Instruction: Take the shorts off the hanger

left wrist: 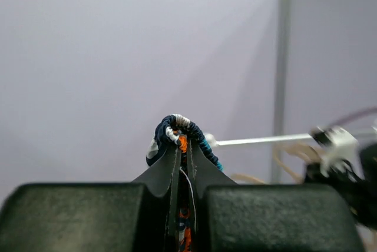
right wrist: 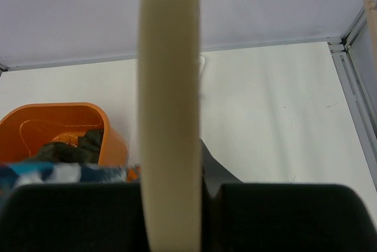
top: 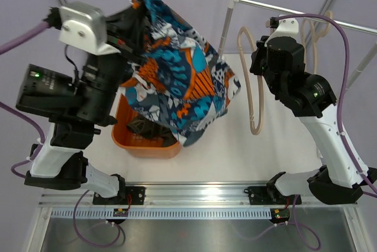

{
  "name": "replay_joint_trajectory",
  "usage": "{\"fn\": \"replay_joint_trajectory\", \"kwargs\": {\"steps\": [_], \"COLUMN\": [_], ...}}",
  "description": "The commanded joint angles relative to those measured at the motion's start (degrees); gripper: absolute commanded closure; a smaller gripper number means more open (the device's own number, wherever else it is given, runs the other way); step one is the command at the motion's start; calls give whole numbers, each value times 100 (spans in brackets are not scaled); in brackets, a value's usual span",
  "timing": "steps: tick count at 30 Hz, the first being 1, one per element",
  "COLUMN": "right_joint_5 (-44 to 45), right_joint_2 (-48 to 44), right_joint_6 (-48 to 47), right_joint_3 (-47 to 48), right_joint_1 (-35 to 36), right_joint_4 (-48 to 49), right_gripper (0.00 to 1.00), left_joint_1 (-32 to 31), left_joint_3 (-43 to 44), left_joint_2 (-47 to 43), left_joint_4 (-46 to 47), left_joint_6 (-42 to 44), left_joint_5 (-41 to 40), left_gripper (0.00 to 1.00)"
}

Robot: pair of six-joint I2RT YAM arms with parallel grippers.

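My left gripper (top: pixel 136 3) is raised high and shut on a bunched edge of the printed shorts (top: pixel 182 72), blue, orange, white and black. In the left wrist view the cloth (left wrist: pixel 178 129) bulges out above the closed jaws of the left gripper (left wrist: pixel 182 149). The shorts hang down over an orange basin (top: pixel 126 143). The dark olive shorts (top: pixel 144 128) lie inside the basin. My right gripper (top: pixel 261 49) is shut on the cream hanger (top: pixel 252 96), which carries no cloth. In the right wrist view the hanger (right wrist: pixel 169 87) fills the jaws of the right gripper (right wrist: pixel 177 161).
A white rail (top: pixel 306 15) on a post (top: pixel 227 25) runs across the back right, with more cream hangers (top: pixel 315 34) on it. The white table (top: pixel 283 146) lies below. The right wrist view shows the basin (right wrist: pixel 59 119) and the olive shorts (right wrist: pixel 76 146).
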Motion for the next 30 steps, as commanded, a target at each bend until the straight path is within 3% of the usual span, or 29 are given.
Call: {"fn": "replay_joint_trajectory", "kwargs": {"steps": [1, 3, 8, 16, 20, 22, 25, 26, 28, 29, 30], "right_joint_5": [-130, -140, -131, -166, -140, -139, -139, -131, -148, -148, -131], "right_joint_2": [-207, -259, -339, -593, -725, -761, -866, -910, -971, -989, -1015], "right_joint_6": [9, -9, -70, 0, 44, 87, 114, 132, 149, 149, 158], "right_joint_3": [-70, -131, -246, -439, -589, -668, -782, -800, -861, -870, -914], "right_joint_1": [-28, -28, -28, -28, -28, -28, -28, -28, -28, -28, -28], "right_joint_4": [51, 60, 113, 51, 8, -1, -1, -1, 7, 7, 16], "right_gripper": [100, 100, 100, 100, 100, 100, 100, 100, 100, 100, 100], "left_joint_1": [469, 848, 1788, 2343, 2729, 3114, 3939, 4213, 4984, 5224, 5400], "left_joint_3": [396, 335, -1096, -2029, -2958, -3337, -3796, -3831, -4286, -4593, -4935], "left_joint_2": [159, 134, -647, -974, -1062, -1062, -826, -720, -553, -535, -535], "left_joint_4": [1733, 1632, 1280, 928, 630, 550, -467, -1244, -1786, -1753, -1657], "left_joint_6": [1827, 1725, 249, -596, -1307, -1895, -3440, -4027, -5844, -5852, -6453], "left_joint_5": [-298, -323, -25, 19, 142, 142, 116, 142, 851, 1133, 1631], "left_gripper": [100, 100, 100, 100, 100, 100, 100, 100, 100, 100, 100]}}
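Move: The left hand, already pinching the patterned shorts by the waistband, is taking them to the orange bin, whose middle lies about 20 cm ahead, 11 cm to its left and some 62 cm below. The green shorts in the bin are 17 cm ahead, 9 cm left, 65 cm down; the right hand's bare hanger is 15 cm ahead, 26 cm right, 35 cm lower. From the right hand the bin is about 36 cm left, 5 cm farther out and 38 cm below. Leftward first, the left hand swings about 8 cm with a slight rise, then dives forward and ever faster down towards the bin, ending some 28 cm lower and 20 cm farther out. The wrist turns counter-clockwise and tips the raised fingers down, each about 30 degrees, the pinch on the waistband kept. The right hand, still gripping the hanger, eases back about 3 cm and slightly right. ##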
